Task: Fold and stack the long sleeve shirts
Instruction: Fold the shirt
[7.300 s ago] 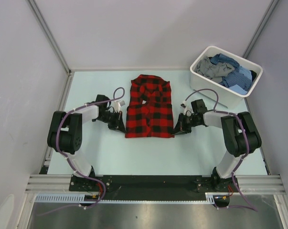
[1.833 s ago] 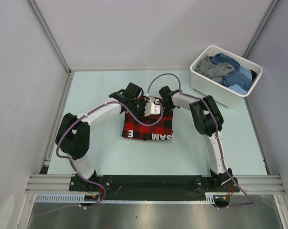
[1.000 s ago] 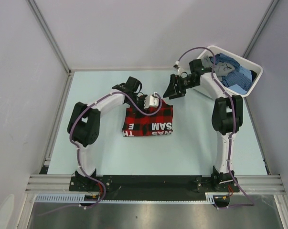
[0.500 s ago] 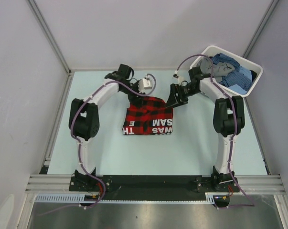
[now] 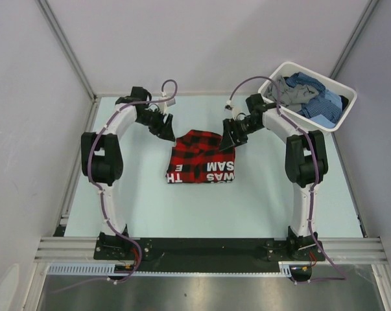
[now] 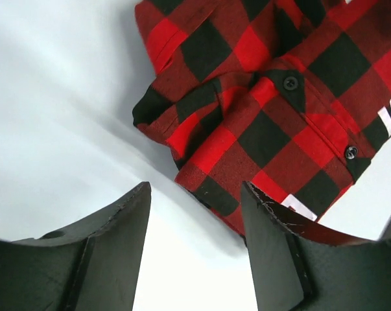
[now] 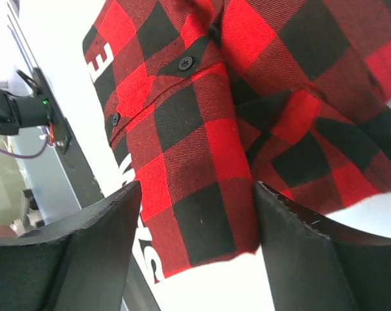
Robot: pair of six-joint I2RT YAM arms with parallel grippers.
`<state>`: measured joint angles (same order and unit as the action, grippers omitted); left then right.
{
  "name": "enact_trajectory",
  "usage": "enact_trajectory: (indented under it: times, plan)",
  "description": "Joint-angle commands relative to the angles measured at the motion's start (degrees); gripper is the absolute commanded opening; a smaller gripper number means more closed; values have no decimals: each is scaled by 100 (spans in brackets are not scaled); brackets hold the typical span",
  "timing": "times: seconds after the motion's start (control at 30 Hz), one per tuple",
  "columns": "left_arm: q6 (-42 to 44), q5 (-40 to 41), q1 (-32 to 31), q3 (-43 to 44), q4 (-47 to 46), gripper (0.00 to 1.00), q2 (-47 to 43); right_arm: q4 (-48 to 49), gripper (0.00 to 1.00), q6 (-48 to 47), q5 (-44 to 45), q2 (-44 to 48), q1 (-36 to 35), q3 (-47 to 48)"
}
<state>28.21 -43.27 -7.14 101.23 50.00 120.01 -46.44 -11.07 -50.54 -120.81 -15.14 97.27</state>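
The red-and-black check long sleeve shirt (image 5: 201, 159) lies folded in a compact rectangle mid-table, white lettering along its near edge. My left gripper (image 5: 167, 131) hangs open just off its far left corner; in the left wrist view the shirt's corner shows between the left gripper's (image 6: 195, 259) dark fingers, the rest of the shirt (image 6: 260, 110) beyond them. My right gripper (image 5: 229, 140) is open over the far right corner. In the right wrist view the shirt's (image 7: 201, 162) edge runs between the right gripper's (image 7: 195, 259) spread fingers, untouched. More long sleeve shirts, blue check (image 5: 321, 107) and grey (image 5: 287, 94), lie bunched in the tub.
The white plastic tub (image 5: 281, 118) stands at the far right corner, close behind my right arm. Pale walls and metal rails close the table (image 5: 150, 201) at the back and sides. Both arms' cables loop above the shirt's far edge.
The shirt was folded in half. My left gripper opened, let go of it and drew back to the far left. My right gripper rose and moved to the shirt's far right corner.
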Motion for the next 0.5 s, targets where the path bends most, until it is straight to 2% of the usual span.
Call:
enact_trajectory:
  times: [0.0, 0.1, 0.27, 0.47]
  plan:
    - [-868, -428, 125, -86, -78, 64, 286, -15, 70, -299, 238, 243, -16, -59]
    - [-1010, -577, 125, -191, -95, 63, 400, -85, 66, -361, 238, 260, -16, -121]
    - [-1080, -560, 125, -481, -183, 62, 410, -103, 52, -378, 273, 260, 11, -147]
    - [-1239, -771, 125, -561, -262, 58, 506, -243, 52, -431, 352, 190, 89, -42]
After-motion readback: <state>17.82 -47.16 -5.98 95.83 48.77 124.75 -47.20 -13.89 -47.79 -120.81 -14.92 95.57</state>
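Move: The left hand goes for the folded shirt's left edge, near its far corner, about 5 cm back from it, 3 cm to its right and 6 cm below. The right hand has the shirt's right edge just 2 cm back and 3 cm below, straddled by its fingers. From the right hand, the white lettering lies 12 cm back and 6 cm left, and the shirt's far flap 1 cm ahead and 9 cm left, both around 4 cm below. Down, then down and back towards the shirt's left edge, the left hand travels about 5 cm lower and nearly 3 cm back, fingers staying open while the wrist turns close to 20 degrees. The right hand eases 1–2 cm down and slightly right over the right edge, narrowing its open fingers by about a third around the fold without shutting; a firm pinch can't be seen. ##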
